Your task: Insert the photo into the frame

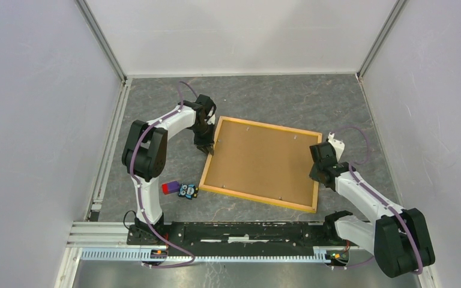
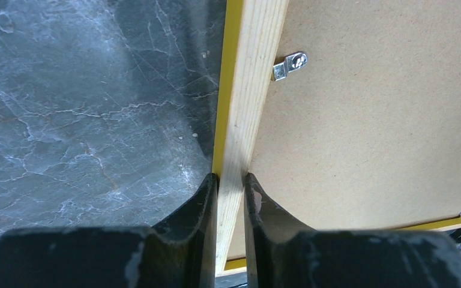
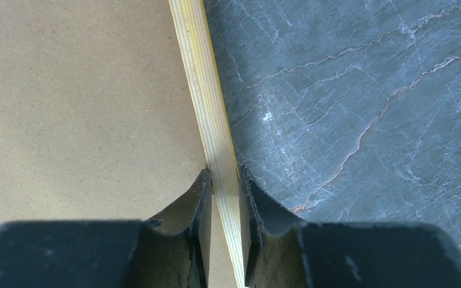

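Observation:
The frame (image 1: 258,200) lies back-up in the middle of the grey table, its thin yellow-orange border around a brown hardboard backing panel (image 1: 261,162). My left gripper (image 1: 209,147) is shut on the frame's left rail (image 2: 255,72), one finger on each side of the pale wood. A small metal clip (image 2: 291,65) sits on the backing just past that rail. My right gripper (image 1: 319,173) is shut on the right rail (image 3: 201,78), with both pads against it. The photo is hidden in every view.
A small purple-and-red block (image 1: 169,188) and a little blue figure (image 1: 186,191) lie just left of the frame's near corner. White enclosure walls stand on three sides. An aluminium rail (image 1: 96,231) carries the arm bases at the near edge.

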`<action>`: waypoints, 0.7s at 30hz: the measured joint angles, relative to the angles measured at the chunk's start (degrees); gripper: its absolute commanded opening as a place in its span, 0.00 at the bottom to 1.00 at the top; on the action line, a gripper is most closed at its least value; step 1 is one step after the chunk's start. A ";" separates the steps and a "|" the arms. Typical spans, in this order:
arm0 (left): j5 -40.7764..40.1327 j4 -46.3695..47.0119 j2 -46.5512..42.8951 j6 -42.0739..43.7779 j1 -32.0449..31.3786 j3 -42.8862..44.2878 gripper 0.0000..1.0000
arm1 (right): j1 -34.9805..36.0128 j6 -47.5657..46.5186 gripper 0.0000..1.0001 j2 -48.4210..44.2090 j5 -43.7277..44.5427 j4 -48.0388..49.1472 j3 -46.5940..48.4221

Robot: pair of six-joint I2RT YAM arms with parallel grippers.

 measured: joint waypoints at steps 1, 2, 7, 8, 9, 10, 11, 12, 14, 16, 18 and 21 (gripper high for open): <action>-0.02 0.00 0.00 -0.07 0.00 0.00 0.02 | 0.00 -0.20 0.30 0.00 0.02 0.02 0.04; -0.02 0.02 0.00 -0.15 0.00 0.00 0.02 | 0.00 -0.44 0.35 0.00 0.02 0.02 0.11; 0.31 -0.04 0.33 -1.03 0.20 0.17 0.06 | -0.28 -4.00 0.61 -0.57 -0.55 0.42 0.50; 1.38 -0.17 0.76 -1.25 0.46 0.55 0.09 | -0.55 -5.11 0.65 -0.83 -1.18 0.44 0.50; 3.06 -0.28 1.55 -1.68 0.79 1.29 0.13 | -0.85 -6.10 0.68 -1.18 -2.03 0.44 0.50; 4.50 -0.44 2.40 -2.05 1.07 2.14 0.19 | -1.16 -6.93 0.70 -1.57 -2.86 0.48 0.50; 5.90 -0.83 3.61 -2.40 1.40 3.52 0.23 | -1.88 -8.15 0.73 -2.12 -4.20 0.57 0.55; 6.99 -1.62 5.05 -2.80 1.62 5.46 0.27 | -2.05 -8.37 0.76 -2.25 -4.44 0.61 0.57; 7.67 -3.23 8.15 -3.04 1.66 10.12 0.32 | -3.32 -9.70 0.78 -2.67 -6.56 0.79 0.68; 7.06 -5.33 12.55 -3.10 1.66 17.75 0.45 | -4.66 -11.80 0.80 -3.54 -9.42 0.92 0.72; 5.53 -4.26 15.26 -3.13 1.60 22.86 0.60 | -5.44 -13.88 0.83 -5.40 -11.82 0.85 0.74; 2.05 -1.68 14.67 -3.17 1.90 23.52 0.78 | -5.49 -16.87 0.89 -10.80 -14.47 0.87 0.87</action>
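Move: The frame's left bar is still between the left hand's fingers; the frame's middle lies about 23 cm to that hand's right and 3 cm back. The owl toy stands some 15 cm back and 10 cm to its left, just off the frame's near-left corner, with the purple block 6 cm farther left. The right hand still grips the right bar, the frame's middle about 21 cm to its left and 7 cm ahead. The frame's left bar is dragged forward over the table by the left hand, about 9 cm with some 3 cm to the right, low and quickening, the fingers spreading only late in the sweep. The right bar is let go early: the right fingers open wide while that hand stays almost in place, turning about 15 degrees counter-clockwise, then rises about 4 cm off it, easing inward. ##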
